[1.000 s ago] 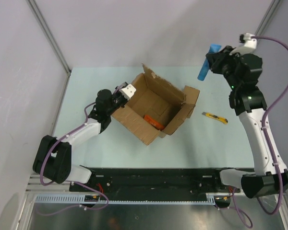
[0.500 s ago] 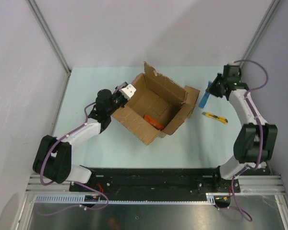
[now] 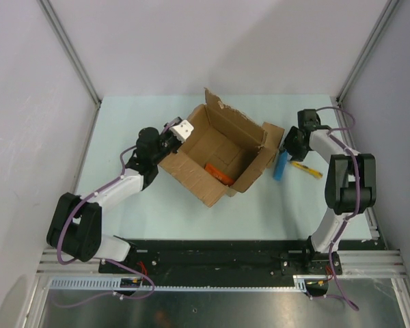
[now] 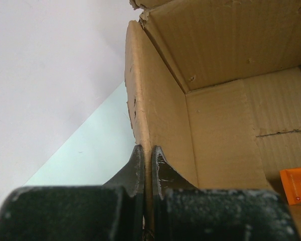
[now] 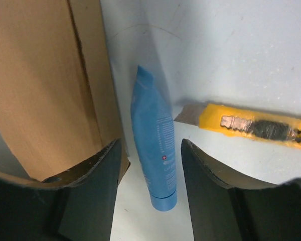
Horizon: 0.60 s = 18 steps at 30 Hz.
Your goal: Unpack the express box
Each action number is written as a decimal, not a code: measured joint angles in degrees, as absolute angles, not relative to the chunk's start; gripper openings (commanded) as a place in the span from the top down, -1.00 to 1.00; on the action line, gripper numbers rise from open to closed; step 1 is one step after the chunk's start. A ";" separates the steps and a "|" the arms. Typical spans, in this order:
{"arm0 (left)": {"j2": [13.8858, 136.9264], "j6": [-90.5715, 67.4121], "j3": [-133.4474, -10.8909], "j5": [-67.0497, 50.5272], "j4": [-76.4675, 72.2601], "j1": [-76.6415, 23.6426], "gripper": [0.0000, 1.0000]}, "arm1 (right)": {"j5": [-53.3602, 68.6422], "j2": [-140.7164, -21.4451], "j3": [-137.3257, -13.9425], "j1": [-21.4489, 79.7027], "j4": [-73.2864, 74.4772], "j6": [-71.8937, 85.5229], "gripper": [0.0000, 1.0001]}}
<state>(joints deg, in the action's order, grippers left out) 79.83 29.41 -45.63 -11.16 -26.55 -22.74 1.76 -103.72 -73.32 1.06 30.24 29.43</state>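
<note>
The express box (image 3: 215, 147), a brown carton with its flaps open, stands mid-table. An orange item (image 3: 219, 174) lies inside it. My left gripper (image 3: 169, 141) is shut on the box's left wall, one finger inside and one outside (image 4: 147, 155). A blue tube (image 3: 280, 166) lies on the table just right of the box's right flap (image 5: 50, 90). My right gripper (image 3: 288, 152) hangs over the tube, open. In the right wrist view the tube (image 5: 153, 145) lies between the spread fingers (image 5: 103, 165) without touching them.
A yellow utility knife (image 3: 305, 169) lies on the table right of the tube, close to my right gripper (image 5: 150, 146). The white piece at the box's left wall is my left gripper's camera mount. The orange item (image 4: 297, 185) lies at the box floor's near side. Frame posts stand at the back corners.
My right arm came down from high at the back right with the blue tube, set it beside the box's right flap and opened its jaws. The left arm has not moved.
</note>
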 measured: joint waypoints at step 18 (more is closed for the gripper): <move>79.77 29.43 -45.63 -11.16 -26.55 -22.74 1.00 | 0.84 -77.41 -77.34 6.22 20.73 25.12 -0.15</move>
<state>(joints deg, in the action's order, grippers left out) 79.77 29.43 -45.63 -11.16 -26.55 -22.74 0.84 -77.41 -77.34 6.22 20.73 25.12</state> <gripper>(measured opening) 0.036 0.570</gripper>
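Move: The orange pack on the box floor lies about 30 cm left of the right hand, 6 cm nearer the base and slightly lower. The blue pack is just under its open fingers, some 3 cm below and 1 cm back. A flap of the box stands 6 cm to its left, 4 cm farther out; the yellow cutter lies 10 cm right, 4 cm back. From the left hand, the orange pack is about 15 cm right, 5 cm back and 18 cm below. The left fingers keep their pinch on the box's edge and stay put. The right hand, already open around the blue pack, leaves it on the table and, after a slight shift left, climbs ever faster by about 24 cm past the flap, drifting left only near the end. Its wrist tips up some 40 degrees so the fingers point farther forward, still open. ##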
